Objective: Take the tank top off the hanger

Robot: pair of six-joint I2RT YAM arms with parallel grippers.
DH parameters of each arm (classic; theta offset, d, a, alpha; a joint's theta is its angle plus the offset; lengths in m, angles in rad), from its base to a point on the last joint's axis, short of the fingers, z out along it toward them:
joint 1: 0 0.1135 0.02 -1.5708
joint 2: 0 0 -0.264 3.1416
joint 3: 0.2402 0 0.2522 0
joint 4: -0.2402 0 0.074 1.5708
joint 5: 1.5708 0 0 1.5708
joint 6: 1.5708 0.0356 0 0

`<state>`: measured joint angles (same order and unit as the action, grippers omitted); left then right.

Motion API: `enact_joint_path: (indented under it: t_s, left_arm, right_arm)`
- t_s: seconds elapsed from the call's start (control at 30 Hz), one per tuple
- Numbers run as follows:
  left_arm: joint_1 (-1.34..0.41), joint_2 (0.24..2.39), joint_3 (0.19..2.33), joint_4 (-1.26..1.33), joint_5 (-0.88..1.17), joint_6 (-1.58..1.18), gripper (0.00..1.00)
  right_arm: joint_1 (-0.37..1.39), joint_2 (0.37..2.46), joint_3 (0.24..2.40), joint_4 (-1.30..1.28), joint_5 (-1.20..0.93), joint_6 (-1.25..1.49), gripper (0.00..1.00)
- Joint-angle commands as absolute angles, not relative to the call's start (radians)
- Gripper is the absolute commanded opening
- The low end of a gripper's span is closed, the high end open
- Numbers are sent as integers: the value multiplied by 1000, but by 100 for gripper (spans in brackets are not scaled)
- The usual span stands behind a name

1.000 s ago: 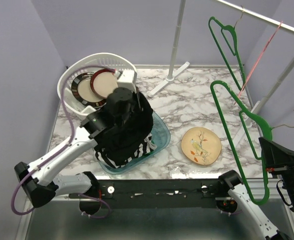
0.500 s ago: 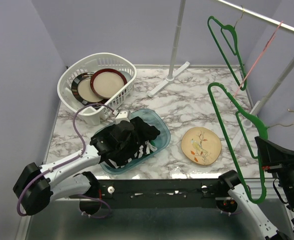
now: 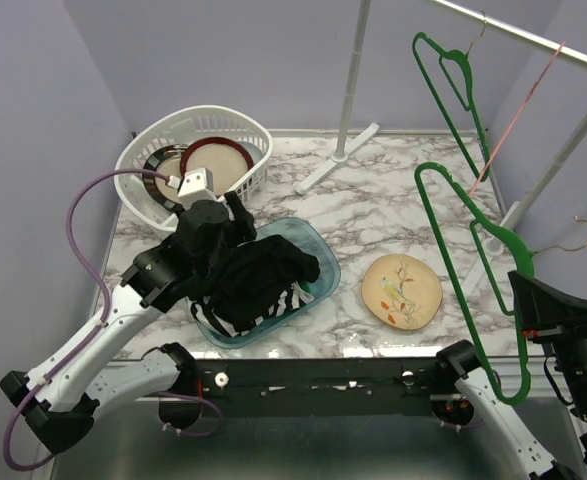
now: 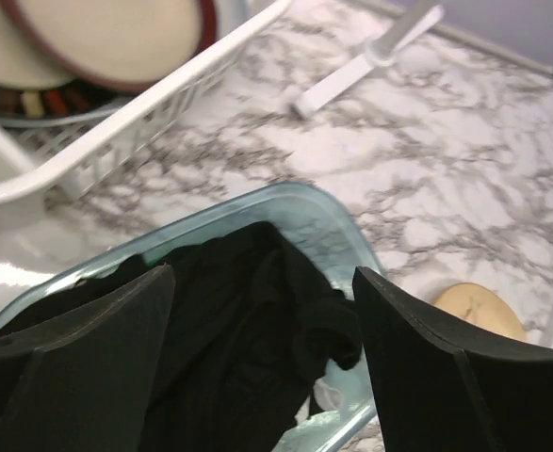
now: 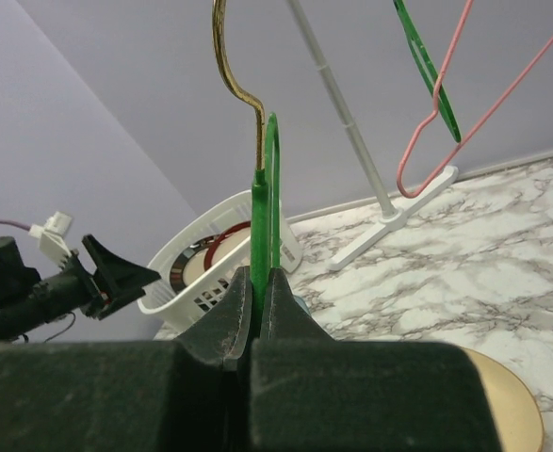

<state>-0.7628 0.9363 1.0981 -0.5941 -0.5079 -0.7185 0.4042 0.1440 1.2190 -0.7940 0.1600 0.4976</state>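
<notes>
The black tank top (image 3: 265, 282) lies crumpled in a clear teal tray (image 3: 323, 256), over a striped cloth; in the left wrist view the tank top (image 4: 248, 330) fills the tray (image 4: 337, 226) below my fingers. My left gripper (image 3: 235, 232) hovers just above it, open, with nothing between its jaws (image 4: 264, 275). The bare green hanger (image 3: 506, 241) with a brass hook stands at the right. My right gripper (image 3: 529, 305) is shut on its shoulder, near the hook; in the right wrist view the hanger (image 5: 260, 226) rises straight from the shut right gripper (image 5: 262, 278).
A white basket (image 3: 195, 122) holding plates stands at the back left, close behind my left gripper. A bird-painted plate (image 3: 401, 290) lies right of the tray. The clothes rack's pole (image 3: 353, 70) and foot stand at the back, with another green hanger (image 3: 463, 80) and a pink one (image 3: 518, 115).
My left gripper brought the tank top down into the tray, opened, let it go and lifted away to the upper left. The right gripper and hanger barely moved.
</notes>
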Motion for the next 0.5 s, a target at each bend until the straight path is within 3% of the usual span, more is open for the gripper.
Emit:
enact_joint_path:
  t_s: [0.0, 0.03, 0.2, 0.3, 0.47]
  left_arm:
    - [-684, 931, 941, -789, -566, -798, 73]
    - [-678, 922, 908, -769, -545, -822, 66]
    - [-673, 908, 621, -568, -370, -963, 60]
    - [-701, 968, 504, -439, -298, -1018, 51]
    - [-787, 1083, 584, -506, -399, -986, 50]
  right_arm:
    - [400, 152, 1187, -727, 132, 503, 1]
    - [400, 153, 1181, -726, 129, 505, 1]
    - [400, 172, 1180, -715, 115, 509, 1]
    - [400, 187, 1181, -710, 103, 511, 1]
    - [402, 209, 1183, -700, 86, 515, 1]
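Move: The black tank top lies heaped in the blue bin, about 24 cm below the left hand, 8 cm back and 3 cm to its left. From that hand the white laundry basket is some 14 cm ahead and 17 cm left, and the bird plate about 11 cm back and 27 cm right. From the right hand the tank top lies roughly 42 cm left, 11 cm ahead and 37 cm down. Left hand plunges about 23 cm into the black tank top, pitching down nearly 30 degrees, fingers half closing. ##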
